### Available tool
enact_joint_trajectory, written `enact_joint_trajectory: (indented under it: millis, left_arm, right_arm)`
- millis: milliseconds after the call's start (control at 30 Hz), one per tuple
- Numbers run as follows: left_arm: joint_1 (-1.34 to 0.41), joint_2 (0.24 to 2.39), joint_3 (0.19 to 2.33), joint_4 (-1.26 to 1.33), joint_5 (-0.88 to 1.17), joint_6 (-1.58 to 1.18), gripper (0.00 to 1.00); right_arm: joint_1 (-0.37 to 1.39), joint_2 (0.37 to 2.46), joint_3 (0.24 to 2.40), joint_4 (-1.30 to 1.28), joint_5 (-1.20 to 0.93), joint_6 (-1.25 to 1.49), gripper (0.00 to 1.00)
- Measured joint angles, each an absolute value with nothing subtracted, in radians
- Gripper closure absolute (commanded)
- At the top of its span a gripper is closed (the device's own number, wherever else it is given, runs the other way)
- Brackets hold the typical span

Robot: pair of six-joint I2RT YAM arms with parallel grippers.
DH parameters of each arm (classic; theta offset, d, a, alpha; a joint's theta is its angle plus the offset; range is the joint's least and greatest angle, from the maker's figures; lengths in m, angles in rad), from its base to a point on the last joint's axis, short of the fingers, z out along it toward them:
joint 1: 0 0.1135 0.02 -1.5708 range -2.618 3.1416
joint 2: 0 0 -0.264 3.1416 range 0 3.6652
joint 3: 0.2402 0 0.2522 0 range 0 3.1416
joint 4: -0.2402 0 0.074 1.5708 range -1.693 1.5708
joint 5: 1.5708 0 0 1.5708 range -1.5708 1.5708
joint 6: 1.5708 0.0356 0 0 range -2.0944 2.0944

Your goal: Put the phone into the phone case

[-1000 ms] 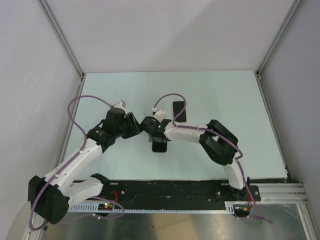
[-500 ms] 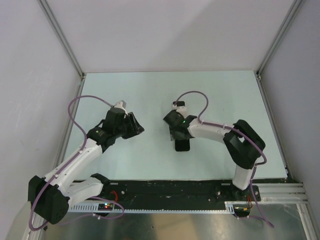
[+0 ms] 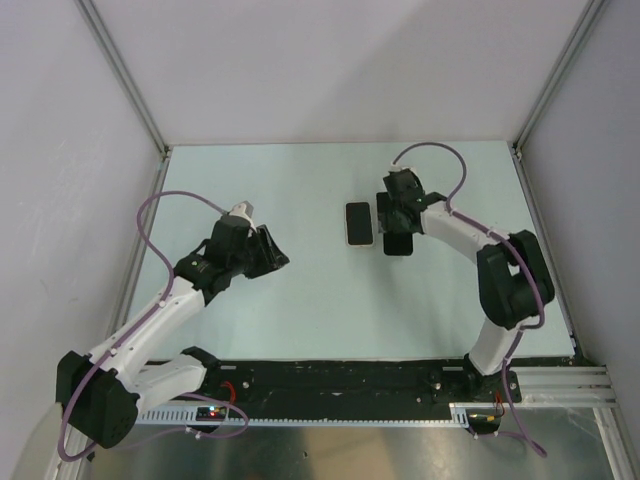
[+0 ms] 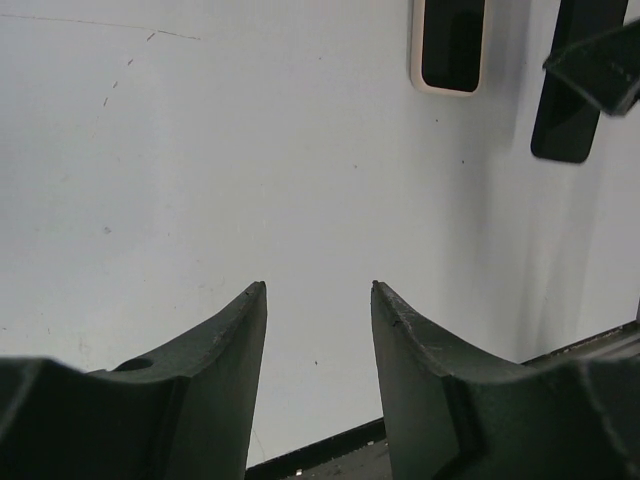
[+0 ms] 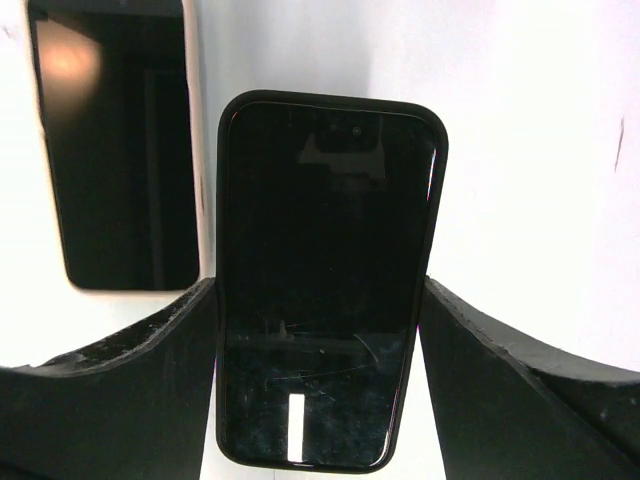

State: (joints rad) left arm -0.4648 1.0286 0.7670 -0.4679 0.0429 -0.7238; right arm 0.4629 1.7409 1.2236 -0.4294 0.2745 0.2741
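My right gripper (image 3: 398, 232) is shut on the black phone (image 3: 398, 244), with a finger pressed against each long side. In the right wrist view the phone (image 5: 330, 200) runs lengthwise between the fingers (image 5: 160, 350), screen up. The phone case (image 3: 358, 224), cream-rimmed with a dark inside, lies flat on the table just left of the phone; the two are parallel and a small gap apart. The case (image 5: 115, 150) shows at upper left in that view. My left gripper (image 3: 275, 255) is open and empty, well to the left; it looks toward the case (image 4: 450, 45) and phone (image 4: 568, 100).
The pale table (image 3: 300, 190) is bounded by white walls with metal posts at the back corners. A black rail (image 3: 350, 378) with the arm bases runs along the near edge. Purple cables loop above each wrist.
The right arm has swung from the table's middle to the back right with the phone in its grip, ending beside the case. The left arm has barely moved.
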Motion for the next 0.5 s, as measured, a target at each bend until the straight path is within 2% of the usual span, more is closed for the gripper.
enact_joint_trajectory:
  millis: [267,400,500]
  left_arm:
    - [-0.464,1.028,0.767,-0.474,0.058,-0.724,0.5]
    - [-0.464,1.025,0.767,-0.475,0.058,-0.724,0.5]
    - [-0.464,1.021,0.767,-0.476,0.058,-0.724,0.5]
  right_arm:
    - [0.418,1.99,1.502,-0.426,0.233,0.162,0.7]
    - [0.395,2.085,1.573,-0.439,0.217,0.13,0.7]
    - [0.376,2.121,1.583,-0.456,0.195,0.117,0.63]
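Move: My right hand still holds the black phone. I'm taking it to the bare table just right of the pink-rimmed phone; that spot lies about 9 cm ahead of my right hand, hardly to either side, and some 7 cm below. The pink-rimmed phone lies roughly 8 cm ahead, 9 cm to the left and equally far below. From my idle left hand the spot is about 23 cm ahead, 29 cm to the right and 14 cm below. I carry the phone forward with my right hand, about 8 cm, to draw it alongside the pink-rimmed phone. As the forward travel runs out I sink some 5 cm towards the bare table beside it. My fingers keep their hold on the phone's long edges, with the wrist turning only slightly, about 5 degrees counter-clockwise. ##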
